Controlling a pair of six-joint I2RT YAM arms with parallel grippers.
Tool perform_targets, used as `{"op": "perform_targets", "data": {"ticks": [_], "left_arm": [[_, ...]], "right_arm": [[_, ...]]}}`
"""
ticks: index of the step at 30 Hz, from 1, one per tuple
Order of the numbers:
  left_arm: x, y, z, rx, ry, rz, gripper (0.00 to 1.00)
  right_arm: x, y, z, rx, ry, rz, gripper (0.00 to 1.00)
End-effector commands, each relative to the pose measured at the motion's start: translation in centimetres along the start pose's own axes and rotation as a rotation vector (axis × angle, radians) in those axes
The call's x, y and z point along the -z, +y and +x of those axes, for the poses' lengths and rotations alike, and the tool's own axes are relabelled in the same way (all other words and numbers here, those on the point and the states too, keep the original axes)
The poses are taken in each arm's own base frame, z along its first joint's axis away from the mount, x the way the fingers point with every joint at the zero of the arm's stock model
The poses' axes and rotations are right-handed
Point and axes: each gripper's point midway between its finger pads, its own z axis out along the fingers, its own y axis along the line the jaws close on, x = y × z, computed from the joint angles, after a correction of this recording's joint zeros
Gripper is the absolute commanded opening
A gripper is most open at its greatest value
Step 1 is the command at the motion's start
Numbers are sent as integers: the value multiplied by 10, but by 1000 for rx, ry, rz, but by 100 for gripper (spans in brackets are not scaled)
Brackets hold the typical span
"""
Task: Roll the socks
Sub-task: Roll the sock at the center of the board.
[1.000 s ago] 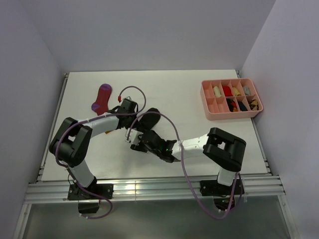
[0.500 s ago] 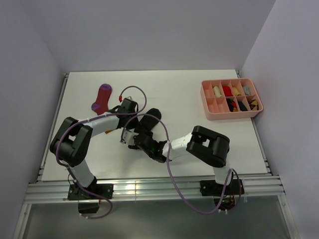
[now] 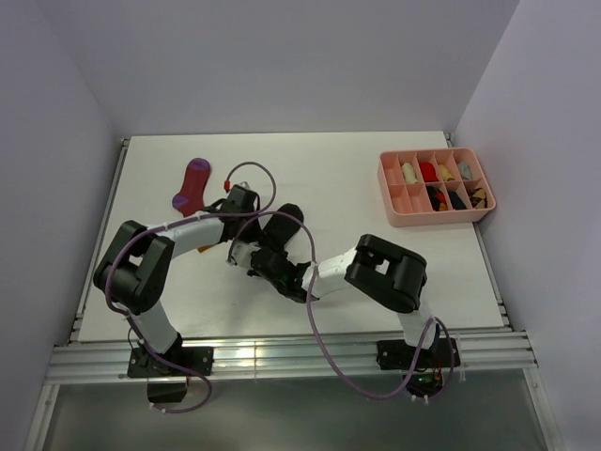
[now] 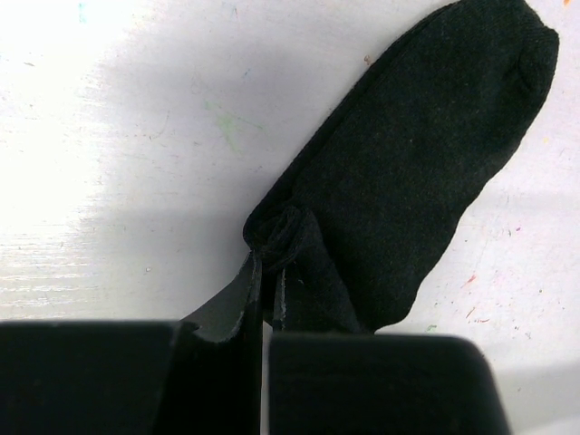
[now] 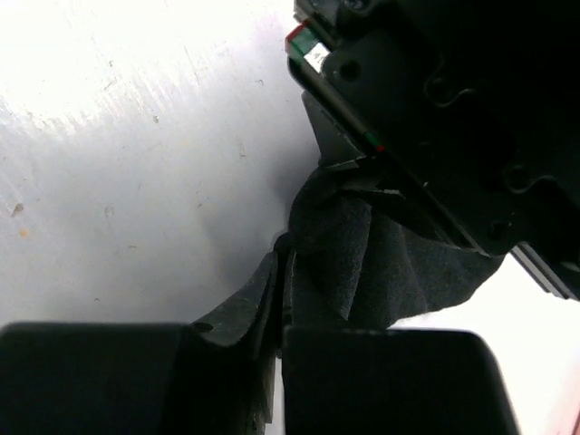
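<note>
A black sock (image 4: 426, 154) lies on the white table with its toe pointing away from my left gripper (image 4: 269, 263), which is shut on the bunched cuff end. My right gripper (image 5: 283, 258) is shut on a fold of the same black sock (image 5: 381, 263), right beside the left gripper's body (image 5: 426, 100). From above, both grippers (image 3: 254, 242) (image 3: 265, 256) meet at the near end of the black sock (image 3: 286, 218). A magenta sock (image 3: 192, 183) lies flat at the back left, its near end under my left arm.
A pink compartment tray (image 3: 391, 201) holding several rolled socks stands at the back right. The table's left edge rail (image 3: 105, 216) runs close to the magenta sock. A purple cable (image 3: 252, 169) loops above the left wrist.
My right arm slid left toward the black sock, and its jaws went from open to shut on the fabric. The left gripper kept its hold and place.
</note>
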Motion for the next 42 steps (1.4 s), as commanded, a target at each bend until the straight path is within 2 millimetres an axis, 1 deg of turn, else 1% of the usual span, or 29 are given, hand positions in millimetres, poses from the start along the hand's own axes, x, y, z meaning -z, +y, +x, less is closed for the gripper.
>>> {"op": "perform_targets", "data": {"ticks": [1, 3, 4, 6, 7, 9, 10, 11, 12, 14, 16, 18, 19, 21, 22, 23, 24, 25, 26, 27, 28, 29, 31, 32, 33, 36, 39, 40, 42], "left_arm": [[4, 0, 6, -31, 35, -3, 0], [6, -2, 2, -22, 23, 2, 1], [9, -4, -3, -12, 2, 13, 2], [12, -1, -8, 18, -36, 4, 13], [19, -5, -18, 33, -73, 27, 15], [22, -2, -22, 70, -97, 22, 23], [27, 1, -30, 90, -130, 16, 26], [29, 2, -35, 115, -150, 16, 32], [34, 4, -38, 129, -167, 18, 33], [37, 11, -43, 175, -197, 11, 36], [44, 12, -51, 199, -226, 31, 36], [46, 13, -53, 217, -229, 35, 36], [48, 16, -54, 225, -234, 30, 36], [52, 16, -56, 237, -258, 48, 37], [54, 16, -55, 244, -266, 56, 38], [52, 20, -47, 259, -253, 61, 39], [58, 13, -52, 270, -280, 107, 41], [59, 13, -50, 280, -283, 121, 42], [60, 12, -48, 305, -281, 135, 43], [58, 12, -39, 317, -261, 159, 43], [61, 7, -40, 329, -271, 195, 43], [57, 11, -30, 353, -246, 196, 44], [56, 7, -23, 364, -235, 217, 44], [56, 3, -21, 374, -235, 231, 45], [53, 2, -12, 366, -220, 229, 45], [49, -6, -1, 362, -210, 235, 48], [45, -11, 3, 370, -206, 241, 52], [43, -11, 3, 376, -211, 235, 56], [38, -12, 4, 374, -204, 223, 57]], "right_arm": [[-1, 6, 40, -35, 138, -65, 0], [1, 11, 42, -80, 141, -122, 0], [4, 7, 36, -108, 127, -135, 0], [10, 18, 33, -171, 115, -236, 0], [11, 10, 30, -213, 103, -248, 0], [19, 18, 23, -286, 79, -353, 0], [20, 9, 23, -329, 72, -368, 0], [23, 9, 21, -367, 70, -395, 0], [27, 13, 18, -394, 55, -456, 0], [29, 6, 19, -448, 55, -481, 0], [32, 6, 15, -481, 41, -530, 0], [31, 0, 14, -525, 34, -549, 0], [35, 4, 9, -543, 19, -600, 0], [35, 0, 5, -596, 11, -641, 0], [35, -2, 2, -616, 4, -660, 0], [40, 0, -3, -654, -2, -704, 0], [38, -7, -5, -688, -11, -708, 0], [37, -8, -6, -705, -18, -728, 0], [43, -4, -12, -784, -12, -797, 0], [41, -8, -16, -817, -19, -820, 0], [36, -10, -6, -867, 1, -840, 0], [38, -13, -13, -913, -16, -888, 0], [34, -16, -8, -970, 2, -920, 0], [31, -10, -2, -1007, 32, -944, 0], [32, -11, -6, -1017, 26, -979, 0], [28, -7, 1, -1074, 54, -1026, 0], [24, -7, 6, -1133, 58, -1051, 0], [27, -6, 5, -1152, 59, -1074, 0], [24, -8, 9, -1176, 61, -1089, 0]]}}
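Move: The black sock's rolled cuff end is already pinched in both hands. From the left hand its middle lies about 3 cm ahead and 5 cm to the right; from the right hand about 5 cm ahead and 2 cm to the right, a centimetre or so below both, with the free toe farther out. The red sock is the neighbour, some 16 cm to the left of the left hand and 9 cm farther out. The black sock's cuff end stays pinched in the right hand, which rolls it over towards the toe, twisting some 85 degrees with its top going forward and swinging its fingers to point left, while shifting about 3 cm right. The left hand lets go and opens about halfway, rises nearly 5 cm while swinging left, then comes back down, back and right to hover open by the cuff end. ##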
